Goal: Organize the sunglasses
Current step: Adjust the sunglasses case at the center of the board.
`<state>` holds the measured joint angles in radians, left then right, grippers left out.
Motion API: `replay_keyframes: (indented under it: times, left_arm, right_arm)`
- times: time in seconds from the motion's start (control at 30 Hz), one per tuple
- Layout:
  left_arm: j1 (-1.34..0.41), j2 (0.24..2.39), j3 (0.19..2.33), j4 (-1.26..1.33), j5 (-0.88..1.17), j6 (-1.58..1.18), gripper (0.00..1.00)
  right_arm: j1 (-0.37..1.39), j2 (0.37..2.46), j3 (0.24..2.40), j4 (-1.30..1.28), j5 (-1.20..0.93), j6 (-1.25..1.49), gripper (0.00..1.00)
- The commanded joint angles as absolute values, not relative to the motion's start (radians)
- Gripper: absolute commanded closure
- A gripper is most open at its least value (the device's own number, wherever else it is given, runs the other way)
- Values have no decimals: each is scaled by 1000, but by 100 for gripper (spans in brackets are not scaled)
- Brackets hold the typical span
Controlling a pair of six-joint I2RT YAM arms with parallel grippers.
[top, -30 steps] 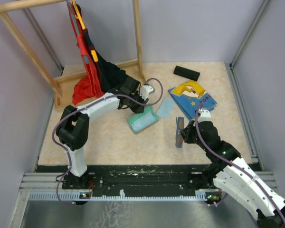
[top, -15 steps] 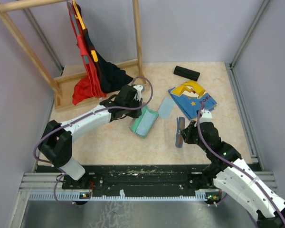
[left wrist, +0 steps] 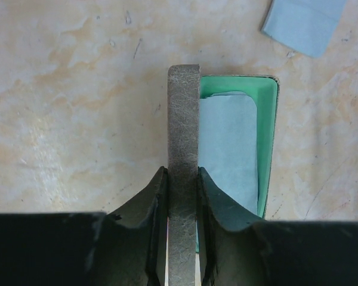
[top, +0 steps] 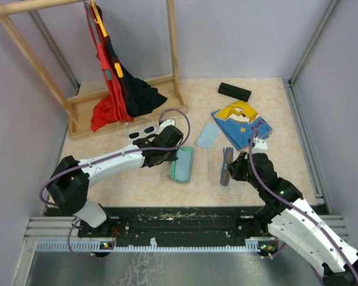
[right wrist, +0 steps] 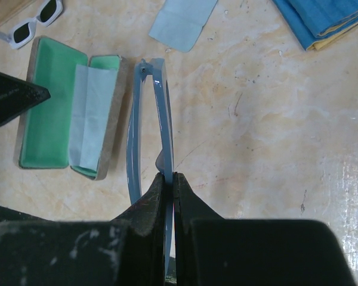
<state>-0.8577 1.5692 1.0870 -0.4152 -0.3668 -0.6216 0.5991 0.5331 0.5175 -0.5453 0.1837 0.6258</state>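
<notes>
The thin grey-blue wire-framed sunglasses (right wrist: 149,113) hang folded in my right gripper (right wrist: 169,176), which is shut on the frame well above the table; in the top view they are a dark strip (top: 225,165) beside the gripper (top: 234,170). The white-framed sunglasses (top: 142,130) lie on the table behind my left arm and show again in the right wrist view (right wrist: 33,24). My left gripper (left wrist: 183,173) is shut on the grey wall of an open green-lined case (left wrist: 267,119), which holds a light-blue cloth (left wrist: 230,143). The case (top: 183,164) lies left of the wire-framed pair.
A loose light-blue cloth (top: 207,135) lies behind the case. A blue and yellow folded item (top: 241,122) and a black oblong case (top: 234,91) sit at the back right. A wooden rack (top: 173,53) with red and black garments (top: 116,98) fills the back left.
My left arm has swung the open case toward the near side and turned it upright in the view, uncovering the white sunglasses. The right arm with its sunglasses has stayed put.
</notes>
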Motion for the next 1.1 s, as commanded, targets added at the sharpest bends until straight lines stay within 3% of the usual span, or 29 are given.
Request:
replay_keyframes:
  times: [0.0,0.27,0.6,0.87,1.07]
  left_arm:
    - [-882,1533,1050,-417,-478,-748,83]
    - [-891,1546,1017,-392,-476,-762,72]
    - [-891,1543,999,-362,-450,-741,48]
    - [-889,1438,905,-208,-338,-651,42]
    - [-865,1382,831,-115,-253,-618,40]
  right_arm:
    - [596,538,525,-504,191,643,100]
    - [595,557,517,-460,132,643,100]
    - [596,559,508,-426,85,654,100]
    - [595,583,487,-321,15,710,100]
    - [597,723,476,-128,-80,766,100]
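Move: The case is in my left fingers, pinched by its upright lid; its middle is about 2 cm back, 2 cm right and 4 cm below that hand. From the left hand, the light blue cloth lies some 10 cm ahead and 11 right, the white sunglasses about 11 ahead and 14 left. My right hand, still holding the grey-blue sunglasses, has the case some 17 cm to its left, 2 ahead and 10 below. I ease the case down about 2 cm with my left hand, nudging it a little back and left with a slight counter-clockwise turn, then open those fingers to let go of the lid and begin to draw up and back. Meanwhile my right hand, keeping its pinch on the sunglasses, carries them about 5 cm left towards the case, speeding up late and rolling its left side up some 10 degrees. ##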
